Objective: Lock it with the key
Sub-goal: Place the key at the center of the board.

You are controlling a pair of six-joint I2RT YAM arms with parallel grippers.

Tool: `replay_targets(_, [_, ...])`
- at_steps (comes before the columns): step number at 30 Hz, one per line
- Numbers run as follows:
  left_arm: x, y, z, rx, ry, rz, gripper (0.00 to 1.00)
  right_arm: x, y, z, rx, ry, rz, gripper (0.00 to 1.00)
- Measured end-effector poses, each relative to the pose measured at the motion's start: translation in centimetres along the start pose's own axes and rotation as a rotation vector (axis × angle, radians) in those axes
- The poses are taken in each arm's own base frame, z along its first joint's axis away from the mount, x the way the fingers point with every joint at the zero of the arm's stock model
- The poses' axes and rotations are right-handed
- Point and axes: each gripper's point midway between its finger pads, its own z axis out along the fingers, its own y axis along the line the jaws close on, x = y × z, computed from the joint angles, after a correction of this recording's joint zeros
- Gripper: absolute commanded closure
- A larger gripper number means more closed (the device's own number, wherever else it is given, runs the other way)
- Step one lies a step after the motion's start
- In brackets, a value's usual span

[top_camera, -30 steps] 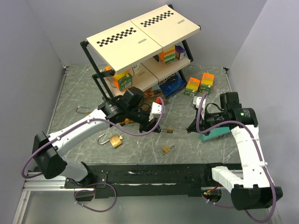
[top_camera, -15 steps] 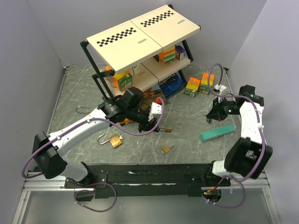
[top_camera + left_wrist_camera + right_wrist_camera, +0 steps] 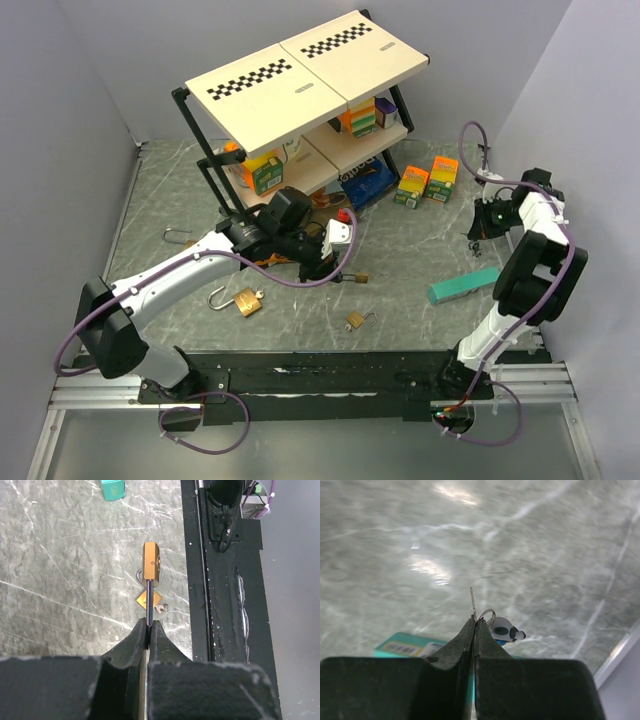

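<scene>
My left gripper [image 3: 330,264] is shut on the steel shackle of a small brass padlock [image 3: 358,278] and holds it out above the table. In the left wrist view the padlock body [image 3: 151,561] stands beyond the closed fingertips [image 3: 141,632]. My right gripper [image 3: 481,224] is far right near the wall, shut on a thin key [image 3: 472,600]. A key ring and a panda charm [image 3: 506,629] hang beside its closed fingertips [image 3: 468,630]. The key and the padlock are far apart.
A larger brass padlock [image 3: 243,300] with its shackle open and another small one [image 3: 355,320] lie on the table. A teal box [image 3: 463,284] lies below the right gripper. A black-framed cream shelf [image 3: 300,90] with boxes stands behind; two orange-green boxes [image 3: 425,180] stand beside it.
My right arm has swung back from the middle, near the held padlock, to the far right edge, with the key still in it. The left arm has hardly moved.
</scene>
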Motion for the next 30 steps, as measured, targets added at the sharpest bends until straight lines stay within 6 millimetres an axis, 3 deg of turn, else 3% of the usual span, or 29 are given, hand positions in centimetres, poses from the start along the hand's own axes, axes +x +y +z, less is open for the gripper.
replay_targets(5, [0.0,0.0,0.0,-0.001,-0.002,0.001,0.99,1.5,-2.4,2.4,0.048,0.066,0.060,1.00])
replay_targets(10, [-0.1,0.4,0.4,-0.002,-0.005,0.001,0.99,1.9,-3.8,3.9,0.069,0.084,0.113,0.91])
replay_targets(11, [0.0,0.4,0.5,-0.002,-0.004,-0.005,0.99,1.8,-4.0,4.0,0.074,0.083,0.120,0.87])
replay_targets(14, [0.1,0.4,0.6,-0.001,-0.001,-0.014,0.99,1.2,-4.9,4.2,0.092,0.078,0.128,0.53])
replay_targets(17, [0.3,0.5,0.7,0.000,0.004,-0.022,0.99,0.4,-5.4,4.0,0.109,0.064,0.123,0.38])
replay_targets(22, [0.7,0.5,1.0,0.009,0.020,-0.057,0.99,0.1,-5.4,3.7,0.108,0.056,0.116,0.37])
replay_targets(26, [0.4,1.0,1.7,0.021,0.056,-0.138,0.99,-0.9,-4.2,2.4,0.082,0.025,0.092,0.33])
replay_targets(28, [-0.3,1.5,2.2,0.038,0.071,-0.176,0.99,-2.1,-2.9,0.5,0.078,-0.032,0.043,0.30])
replay_targets(29, [-0.7,1.8,2.6,0.050,0.079,-0.200,0.99,-2.8,-1.8,-0.8,0.076,-0.068,0.011,0.13])
replay_targets(30, [-1.2,2.1,3.1,0.067,0.086,-0.227,0.99,-3.5,-0.4,-2.5,0.076,-0.119,-0.039,0.07])
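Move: The bare patch of table where I'll lay the key lies about 3 cm ahead of my right hand, 3 cm right and 7 cm down. The teal box is some 8 cm behind that hand and level with it sideways, 5 cm lower; the nearer orange box stands about 22 cm ahead and 3 cm left. From my left hand, which holds a padlock, that patch is roughly 21 cm ahead, 44 cm right and 19 cm below. I lower the key and its keychain about 5 cm with my right hand, easing forward and right beyond the teal box, open the fingers wide to let go, then lift some 8 cm clear, drifting back and left. Late on, my left hand carries the padlock about 4 cm, mostly right and a little forward, rolling some 15 degrees and still gripping the shackle. ##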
